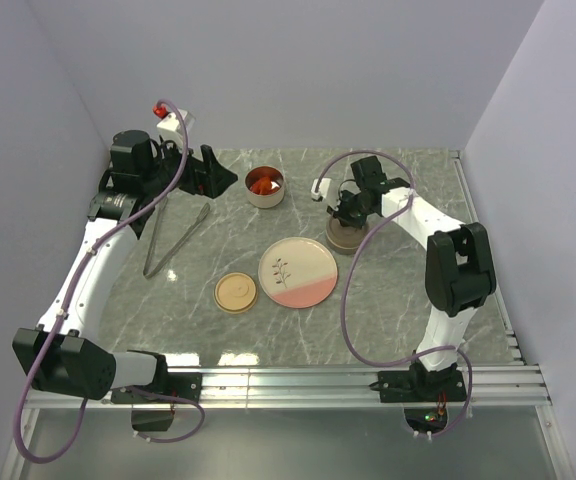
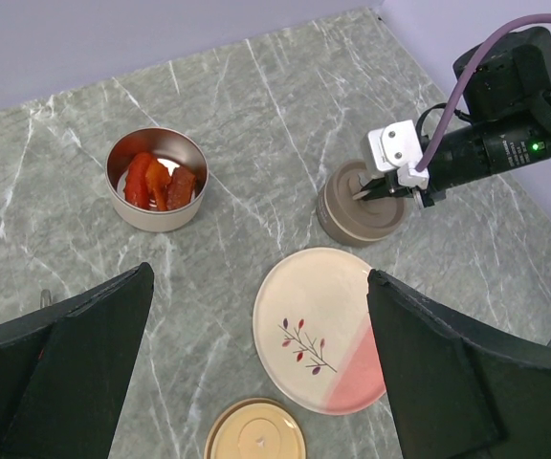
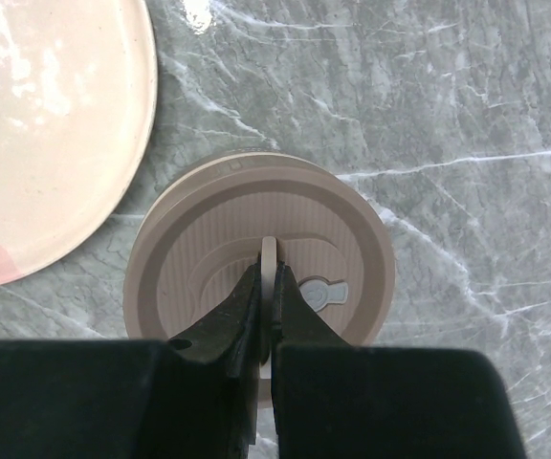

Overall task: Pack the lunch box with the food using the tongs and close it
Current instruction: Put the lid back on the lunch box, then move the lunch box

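The lunch box, a round steel tin (image 1: 265,186) (image 2: 122,206), stands open at the back with red and orange food (image 2: 157,182) inside. The silver tongs (image 1: 173,240) lie on the table left of it, untouched. My left gripper (image 1: 216,175) (image 2: 261,382) hangs open and empty just left of the tin, above the table. My right gripper (image 1: 348,214) (image 3: 269,282) is shut on the upright cream handle (image 3: 269,251) of a brown round lid (image 3: 199,258) (image 2: 352,215). That lid sits on the table, right of the tin.
A pink-and-cream plate (image 1: 298,272) (image 2: 304,296) (image 3: 46,124) with a sprig drawing lies in the middle with nothing on it. A flat tan disc lid (image 1: 236,293) (image 2: 254,435) rests to its left. Pale lavender walls close in the left, back and right sides.
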You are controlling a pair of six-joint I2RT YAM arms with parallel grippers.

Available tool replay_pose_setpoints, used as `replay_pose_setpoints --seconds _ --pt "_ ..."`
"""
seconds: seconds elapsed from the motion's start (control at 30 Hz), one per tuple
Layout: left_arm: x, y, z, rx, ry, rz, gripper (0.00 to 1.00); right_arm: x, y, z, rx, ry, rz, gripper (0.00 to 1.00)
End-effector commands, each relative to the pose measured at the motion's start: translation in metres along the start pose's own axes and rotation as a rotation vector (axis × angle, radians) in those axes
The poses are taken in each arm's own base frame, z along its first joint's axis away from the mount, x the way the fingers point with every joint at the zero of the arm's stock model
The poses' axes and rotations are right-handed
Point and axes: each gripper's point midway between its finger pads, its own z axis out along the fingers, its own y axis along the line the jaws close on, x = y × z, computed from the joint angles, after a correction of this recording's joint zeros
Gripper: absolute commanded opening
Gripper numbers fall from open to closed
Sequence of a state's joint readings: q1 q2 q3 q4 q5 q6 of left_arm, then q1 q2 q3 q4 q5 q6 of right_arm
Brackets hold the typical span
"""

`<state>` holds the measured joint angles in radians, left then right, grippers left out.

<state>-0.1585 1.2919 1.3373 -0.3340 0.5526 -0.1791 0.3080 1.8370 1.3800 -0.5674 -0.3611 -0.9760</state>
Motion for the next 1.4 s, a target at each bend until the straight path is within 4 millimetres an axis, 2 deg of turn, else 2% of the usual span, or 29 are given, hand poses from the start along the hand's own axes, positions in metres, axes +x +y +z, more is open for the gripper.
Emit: replay_pose_setpoints --seconds 0.0,0.17,0.33,0.53,0.67,0.9,1.03,1.17,1.37 --pt "-0.004 -0.002 0.001 0.021 -0.021 0.018 0.99 -0.003 -0.002 0.007 0.002 0.008 0.004 0.00" --pt "-0.006 -0.002 0.001 0.020 -0.025 0.021 0.99 0.003 0.000 0.011 0.001 0.033 0.020 0.00" --pt "-0.007 -0.002 0.000 0.014 -0.027 0.025 0.99 0.013 0.003 0.019 0.076 0.093 0.055 0.00" --pt "-0.009 -0.003 -0.001 0.014 -0.033 0.019 0.99 0.015 -0.005 0.017 0.156 0.130 0.286 0.00" --pt "-0.009 -0.003 -0.003 0.011 -0.035 0.021 0.99 0.020 0.000 0.017 0.202 0.158 0.499 0.00" --pt "-0.010 -0.003 -0.005 0.005 -0.037 0.023 0.99 0.058 0.013 0.015 0.261 0.328 0.768 0.00" --pt "-0.010 -0.003 -0.004 0.008 -0.037 0.021 0.99 0.086 0.008 0.003 0.321 0.371 0.908 0.00" --pt "-0.011 -0.004 -0.005 0.013 -0.040 0.025 0.99 0.122 0.004 -0.013 0.371 0.403 1.072 0.00" --pt "-0.011 -0.005 -0.004 0.018 -0.039 0.024 1.00 0.146 0.006 -0.031 0.397 0.451 1.158 0.00"
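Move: My right fingers are shut on the grey lid's handle, with the lunch box right under them, its middle some 4 cm below and about 1 cm nearer me. The plate lies about 14 cm left and 11 cm back from this hand, 7 cm lower; the food-filled box stands about 24 cm left and 13 cm ahead, 5 cm lower. From my idle left hand the lunch box is some 40 cm right, 4 cm ahead and 28 cm below. Keeping my right fingers closed on the lid's handle, I first turn the hand clockwise almost on the spot while easing forward, then sweep it right with growing speed, away from the plate. In all that's about 65 degrees of turn, 9 cm right and 3 cm forward; the lid stays against the lunch box and drags it along. ##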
